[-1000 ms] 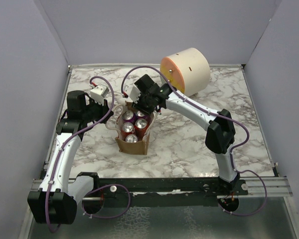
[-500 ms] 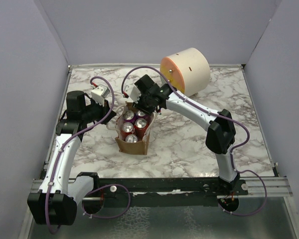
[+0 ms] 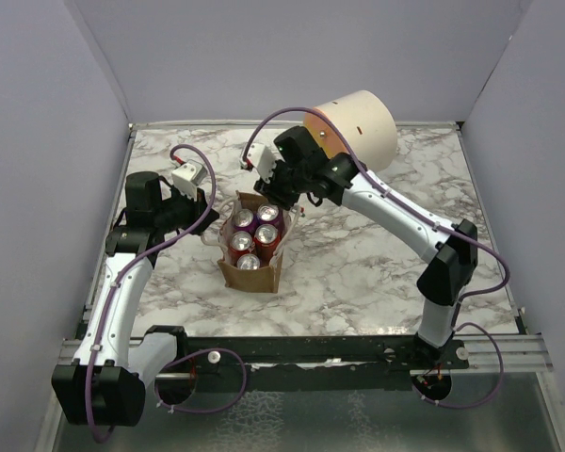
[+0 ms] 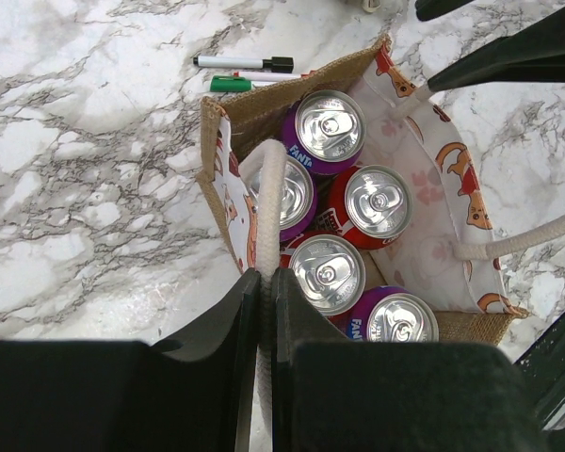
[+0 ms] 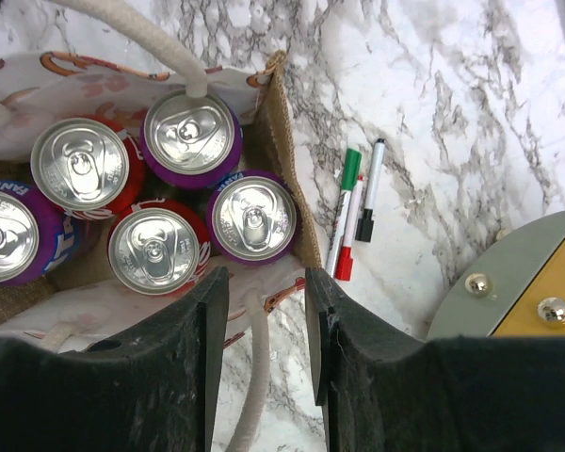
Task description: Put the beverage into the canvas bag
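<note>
The canvas bag [image 3: 250, 274] stands upright at mid table, tan outside with a printed white lining [image 4: 424, 151]. Several beverage cans [image 3: 254, 235], red and purple, stand inside it with their silver tops up [image 5: 254, 217]. My left gripper [image 4: 261, 282] is shut on the bag's near white rope handle [image 4: 268, 179], at the bag's left side [image 3: 207, 212]. My right gripper [image 5: 266, 282] hovers above the bag's far rim [image 3: 268, 198]. Its jaws stand apart, and the other rope handle [image 5: 254, 367] runs loose between them without being pinched.
A large cream drum with an orange face [image 3: 353, 132] lies at the back right, close behind my right wrist. Three markers [image 5: 353, 212], green, red and black, lie on the marble just beyond the bag's far side. Grey walls enclose the table.
My right arm has pulled up and back from the bag toward the drum, and its jaws have parted a little. The left arm and the bag have not moved.
</note>
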Available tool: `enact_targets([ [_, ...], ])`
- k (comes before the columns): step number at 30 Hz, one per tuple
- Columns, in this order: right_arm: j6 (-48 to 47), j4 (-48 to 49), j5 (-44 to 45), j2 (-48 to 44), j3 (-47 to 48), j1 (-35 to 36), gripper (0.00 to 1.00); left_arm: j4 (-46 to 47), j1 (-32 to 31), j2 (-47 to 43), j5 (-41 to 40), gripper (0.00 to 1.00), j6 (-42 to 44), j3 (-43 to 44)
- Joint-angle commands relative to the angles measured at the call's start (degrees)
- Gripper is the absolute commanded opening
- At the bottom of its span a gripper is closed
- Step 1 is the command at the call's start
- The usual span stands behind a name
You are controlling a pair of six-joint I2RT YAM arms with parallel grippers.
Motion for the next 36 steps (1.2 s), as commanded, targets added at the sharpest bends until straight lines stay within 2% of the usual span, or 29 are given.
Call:
enact_targets([
  [1, 0.69, 4.26, -1.26, -2.69, -0.24, -0.46, 0.38, 0.46, 0.42, -1.06, -0.58, 0.0, -0.45, -0.27],
  [11, 3.14, 6.19, -0.17, -10.36, -3.63, -4.47, 0.38, -0.23, 0.42, 0.17, 1.41, 0.0, 0.28, 0.47],
  [21, 5.67, 12.6, -3.06, -21.61, -18.42, -17.89, 0.4, -0.28, 0.42, 2.07, 3.68, 0.0, 0.05, 1.15],
  [24, 7.1, 14.4, -2.93, -24.98, -23.0, -21.93, 0.45, -0.8, 0.42, 2.82, 3.51, 0.0, 0.45, 2.29],
  [26, 8.2, 15.25, -2.82, -27.24, -25.76, -24.93, 0.52, -1.2, 0.42, 3.18, 2.81, 0.0, 0.75, 3.32],
  [29, 9.66, 16.01, -3.19, -30.63, -29.46, -29.76, 0.62, -1.9, 0.42, 3.62, 1.38, 0.13, 1.49, 4.99],
  [32, 10.45, 16.35, -3.67, -34.04, -32.51, -33.82, 0.68, -2.62, 0.42, 4.14, 0.65, 0.28, 1.97, 6.64],
  [34, 10.49, 16.32, -3.71, -35.63, -34.43, -35.31, 0.75, -3.02, 0.42, 4.54, 0.28, 0.41, 2.01, 7.5],
  [36, 10.28, 16.27, -3.38, -36.67, -36.03, -35.8, 0.77, -3.36, 0.41, 4.97, -0.2, 0.51, 2.12, 8.36],
])
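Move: The right gripper hangs empty and part open above the bag's far right corner; the purple can set there lies about 9 cm below it and 2 cm ahead. The bag's middle is some 4 cm back, 4 cm to its left and 9 cm down, the markers 10 cm ahead and 3 cm right, the white drum 22 cm ahead and 20 cm right. From the left gripper, still pinching the near handle, the bag's middle lies about 10 cm right, level fore and aft, 12 cm down. Lift the right gripper some 6 cm clear of the bag, then sweep it about 26 cm to the right along the near side of the drum, edging a little forward, turning roughly 40 degrees clockwise and opening wider late on. Hold the left gripper on the handle with a slight dip, then open its fingers to let go and ease up about 2 cm. ##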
